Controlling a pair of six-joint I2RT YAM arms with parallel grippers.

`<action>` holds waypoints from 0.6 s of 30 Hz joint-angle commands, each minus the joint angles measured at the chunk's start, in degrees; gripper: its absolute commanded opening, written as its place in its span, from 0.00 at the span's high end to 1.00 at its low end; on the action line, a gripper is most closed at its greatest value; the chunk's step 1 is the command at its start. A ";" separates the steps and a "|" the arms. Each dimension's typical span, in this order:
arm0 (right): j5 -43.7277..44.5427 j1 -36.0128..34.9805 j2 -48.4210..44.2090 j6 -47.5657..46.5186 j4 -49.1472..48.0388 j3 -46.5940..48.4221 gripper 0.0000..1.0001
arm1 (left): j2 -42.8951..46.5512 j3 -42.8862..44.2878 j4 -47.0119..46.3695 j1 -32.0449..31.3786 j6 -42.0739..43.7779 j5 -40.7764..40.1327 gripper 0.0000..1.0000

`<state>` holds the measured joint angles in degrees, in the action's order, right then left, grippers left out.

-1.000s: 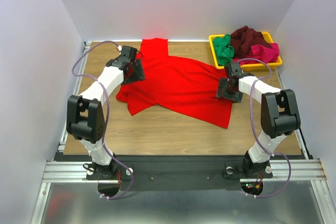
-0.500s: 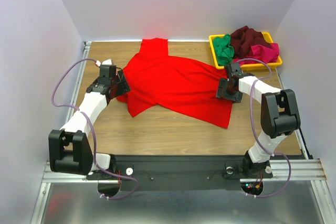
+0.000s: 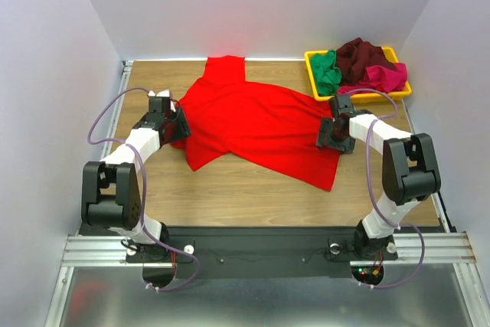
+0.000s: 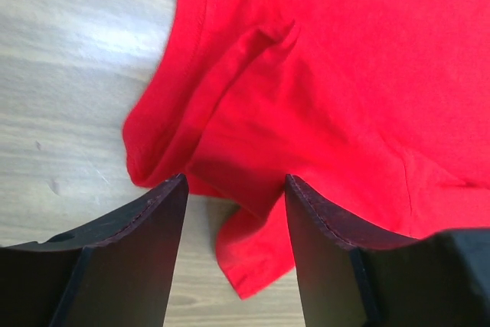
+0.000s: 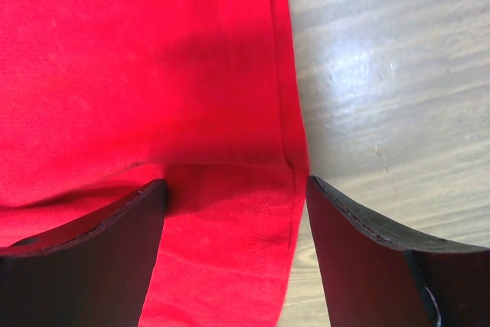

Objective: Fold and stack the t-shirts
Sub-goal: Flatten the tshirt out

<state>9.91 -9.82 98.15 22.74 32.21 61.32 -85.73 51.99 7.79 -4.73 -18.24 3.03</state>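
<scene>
A bright red t-shirt (image 3: 253, 116) lies spread and rumpled across the wooden table (image 3: 245, 197). My left gripper (image 3: 176, 124) is at its left edge, open. In the left wrist view a folded corner of red cloth (image 4: 253, 258) lies between the dark fingers (image 4: 145, 243) of the left gripper (image 4: 233, 189), unpinched. My right gripper (image 3: 334, 135) stands low over the shirt's right edge, open. In the right wrist view the stitched hem (image 5: 276, 212) runs between the wide-apart fingers of the right gripper (image 5: 233, 193). Green (image 3: 328, 70), dark maroon (image 3: 361, 55) and magenta-pink (image 3: 387, 76) t-shirts are heaped in the tray.
The yellow tray (image 3: 398, 94) stands at the back right corner, just behind my right arm. White walls close in the table on three sides. Bare wood shows in front of the red shirt and along the left side.
My left arm swung from the shirt's upper left part out to its left edge and dropped lower; its jaws have narrowed slightly. The right arm has hardly moved.
</scene>
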 commanded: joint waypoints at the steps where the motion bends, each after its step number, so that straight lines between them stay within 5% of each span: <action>1: 0.99 0.07 -2.88 0.72 0.66 -0.15 0.21 | -0.57 0.49 -3.31 0.95 2.24 0.84 0.36; 5: 0.90 0.07 -2.79 0.72 0.84 0.29 0.21 | -2.59 0.04 -4.54 1.04 3.12 1.80 0.47; 8: 0.81 0.07 -2.44 0.72 1.02 1.17 0.21 | -4.00 0.48 -4.37 1.04 3.12 2.95 0.70; 14: 0.81 0.07 -1.82 0.90 1.28 1.44 0.21 | -1.72 1.89 0.02 1.04 1.55 2.17 1.00; 18: 1.25 0.07 -1.56 0.99 1.46 1.52 0.21 | 2.49 2.59 5.91 1.04 0.93 2.16 1.00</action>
<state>10.07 -9.82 97.36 22.96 33.04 61.01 -89.25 52.23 8.38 -3.90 -16.64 5.19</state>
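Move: The crumpled near-left edge of the t-shirt lies just under my open left fingers, about 1 cm ahead and some 4 cm below. Level with it and about 5 cm to its left is the shirt's left corner; the loose sleeve tip lies about 6 cm back from the hand and 1 cm right, and a raised crease about 8 cm ahead and 2 cm right. From my right hand, that crumpled edge is roughly 37 cm to the left, 1 cm ahead. I ease my left hand about 1 cm forward, then lower it some 2.5 cm onto the crumpled near-left edge of the t-shirt, closing the fingers from well open to shut as I go down, so the tips pinch the loose cloth there. The hand then draws back about 1 cm, its fingers tipping slightly further down. ##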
